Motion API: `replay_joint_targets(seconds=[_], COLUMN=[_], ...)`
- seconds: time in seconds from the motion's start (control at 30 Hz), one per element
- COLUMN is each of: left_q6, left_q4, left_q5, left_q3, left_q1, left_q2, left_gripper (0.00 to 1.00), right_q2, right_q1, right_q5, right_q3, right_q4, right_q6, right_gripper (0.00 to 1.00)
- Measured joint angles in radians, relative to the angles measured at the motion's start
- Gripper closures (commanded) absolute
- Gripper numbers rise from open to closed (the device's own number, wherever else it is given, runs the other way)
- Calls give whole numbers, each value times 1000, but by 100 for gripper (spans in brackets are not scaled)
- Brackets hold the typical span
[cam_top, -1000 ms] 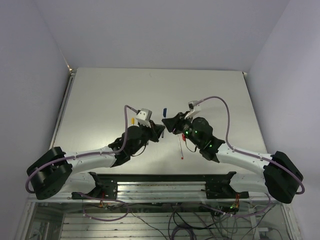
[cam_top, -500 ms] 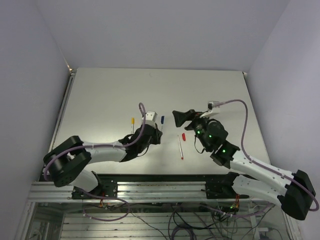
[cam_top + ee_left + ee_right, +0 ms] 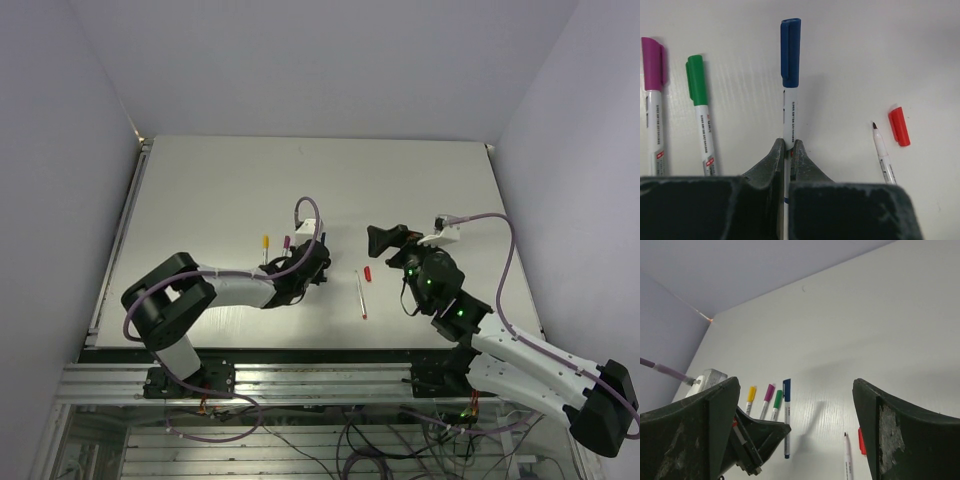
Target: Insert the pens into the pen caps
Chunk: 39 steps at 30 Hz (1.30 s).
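My left gripper [image 3: 788, 145] is shut on the white barrel of a pen [image 3: 790, 112] with a blue cap [image 3: 790, 52] on it, held low at the table. Left of it lie a green-capped pen [image 3: 700, 107] and a purple-capped pen [image 3: 652, 100]. To the right lie an uncapped pen [image 3: 881, 152] and a loose red cap [image 3: 899, 126]. My right gripper [image 3: 796, 382] is wide open and empty, raised above the red cap [image 3: 367, 272] and the uncapped pen [image 3: 361, 295]. A yellow-capped pen [image 3: 750, 397] lies furthest left.
The left gripper [image 3: 315, 264] and right gripper [image 3: 385, 238] are a short way apart at the table's middle. The table's front edge [image 3: 320, 348] and the arm bases are near. Grey walls stand on both sides.
The two grippers were together at the centre a second ago. The right gripper has drawn back to the right. The left gripper has swung down to the row of capped pens with the blue-capped pen.
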<state>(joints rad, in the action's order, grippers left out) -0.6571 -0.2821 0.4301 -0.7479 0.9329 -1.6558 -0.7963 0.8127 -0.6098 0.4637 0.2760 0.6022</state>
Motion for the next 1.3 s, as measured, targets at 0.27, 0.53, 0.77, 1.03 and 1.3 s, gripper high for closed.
replay_joint_targets(seconds=[0.27, 0.53, 0.77, 1.03, 1.3], left_q6=[-19, -37, -63, -61, -49], left_q4=[76, 122, 155, 182, 221], left_q5=[51, 64, 67, 68, 75], left_q3=[-41, -87, -95, -97, -97], left_q1=[-20, -42, -55, -56, -57], left_q2=[-43, -89, -109, -78, 40], left_gripper=[93, 80, 62, 58, 57], right_q2=[-23, -37, -53, -74, -82], right_q1=[0, 0, 0, 0, 0], right_q5=[-26, -43, -47, -53, -96], right_q3=[0, 0, 0, 0, 0], right_q4=[-29, -51, -58, -65, -81], right_q6=[-2, -20, -27, -28, -19], right_gripper=[8, 8, 8, 9, 10])
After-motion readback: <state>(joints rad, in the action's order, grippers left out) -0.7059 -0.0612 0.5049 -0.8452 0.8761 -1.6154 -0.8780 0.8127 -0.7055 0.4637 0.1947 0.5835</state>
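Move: The left hand still holds the blue-capped pen, cap pointing outward; its free spot on the table lies about 3 cm ahead, 3 cm to the left and 3 cm below. On that level, the green-capped pen lies 4 cm left of that spot and 2 cm nearer the base, the purple-capped pen 7 cm left of it. The red cap is some 13 cm right of the left hand, about level with it. From the empty right hand the spot is roughly 17 cm left, 4 cm ahead and 21 cm down. The left hand lowers the blue-capped pen about 3 cm, easing as far left and a little forward and turning it slightly counter-clockwise, to lay it beside the green-capped pen; there its fingers open to let go and it rises straight up some 5 cm, clear of the pen. Meanwhile the right hand, empty and still wide open, sinks about 4 cm well above the table and tilts slightly. ##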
